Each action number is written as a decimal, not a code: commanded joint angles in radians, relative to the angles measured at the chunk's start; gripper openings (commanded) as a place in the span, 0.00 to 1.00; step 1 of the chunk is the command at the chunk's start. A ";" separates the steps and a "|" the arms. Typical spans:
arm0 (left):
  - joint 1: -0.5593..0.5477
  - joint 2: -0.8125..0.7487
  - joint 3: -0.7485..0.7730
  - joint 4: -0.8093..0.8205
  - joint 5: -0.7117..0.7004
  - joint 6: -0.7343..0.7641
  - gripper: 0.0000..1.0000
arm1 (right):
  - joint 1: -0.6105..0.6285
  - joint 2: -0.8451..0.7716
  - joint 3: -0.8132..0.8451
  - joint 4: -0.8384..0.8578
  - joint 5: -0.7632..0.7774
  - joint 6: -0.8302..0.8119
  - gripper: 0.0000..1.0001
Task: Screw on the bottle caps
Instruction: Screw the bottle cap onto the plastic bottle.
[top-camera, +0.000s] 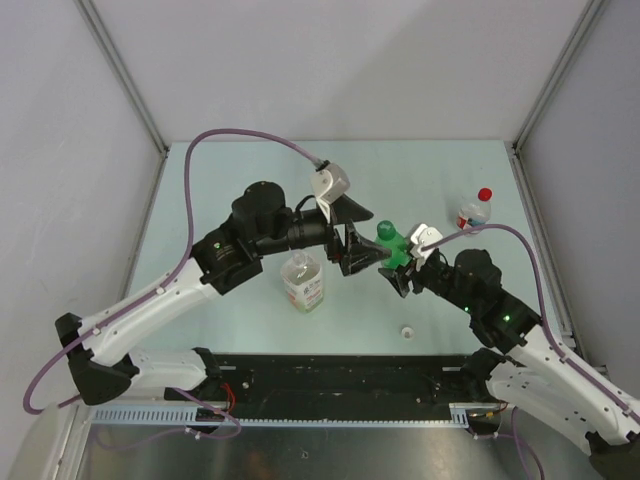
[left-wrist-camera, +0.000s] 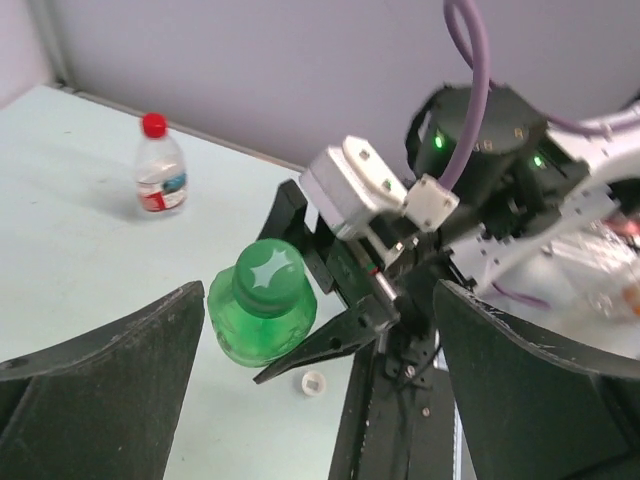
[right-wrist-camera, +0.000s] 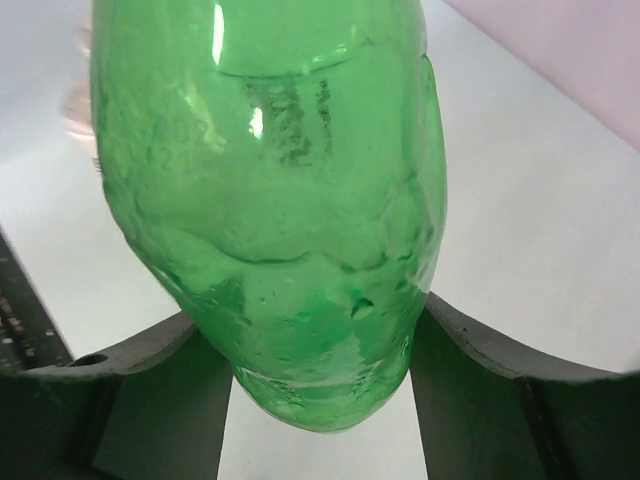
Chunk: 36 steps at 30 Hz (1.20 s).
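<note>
The green cap (left-wrist-camera: 268, 268) sits on the neck of the green bottle (left-wrist-camera: 262, 330), which is held tilted above the table. My right gripper (right-wrist-camera: 310, 320) is shut on that bottle's lower body (right-wrist-camera: 270, 200), one finger on each side. My left gripper (left-wrist-camera: 320, 400) is wide open, its fingers (left-wrist-camera: 100, 380) apart from the cap and touching nothing. In the top view the left gripper (top-camera: 368, 250) stands just left of the green cap (top-camera: 385, 232). A white cap (top-camera: 407, 331) lies loose on the table. The red cap (top-camera: 485, 194) is on the small clear bottle (top-camera: 474, 214).
A wider clear bottle with an orange label (top-camera: 303, 282) stands uncapped under the left forearm. The small red-capped bottle (left-wrist-camera: 160, 180) stands at the far right of the table near the wall. The black base rail (top-camera: 330, 375) runs along the near edge.
</note>
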 joint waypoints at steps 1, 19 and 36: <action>0.001 -0.003 0.031 0.032 -0.245 -0.123 0.99 | 0.003 0.046 0.047 -0.005 0.192 0.025 0.00; 0.000 0.193 0.140 0.010 -0.357 -0.268 0.59 | 0.012 0.086 0.047 0.002 0.228 0.032 0.00; -0.003 0.194 0.103 0.010 -0.354 -0.278 0.44 | 0.012 0.120 0.063 -0.019 0.301 0.064 0.00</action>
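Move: The green cap on the bottle held by the right hand lies from the left hand about 3 cm ahead and 3 cm right, roughly level with it; from the right hand it is some 11 cm above, 3 cm ahead and 2 cm left. The red-capped bottle stands about 25 cm ahead, 27 cm right and 30 cm below the left hand. A loose white cap is roughly 2 cm back, 14 cm right and 34 cm below the left hand. The left hand swings forward about 8 cm, then sinks some 4 cm and drifts a little right to reach the green cap, its wrist turning about 20 degrees counter-clockwise and rolling slightly while the fingers close from wide open to about half, coming in on either side of the cap. The right hand keeps its hold on the bottle and carries it down and forward, each by about 4 cm, and slightly right, turning some 15 degrees clockwise. ##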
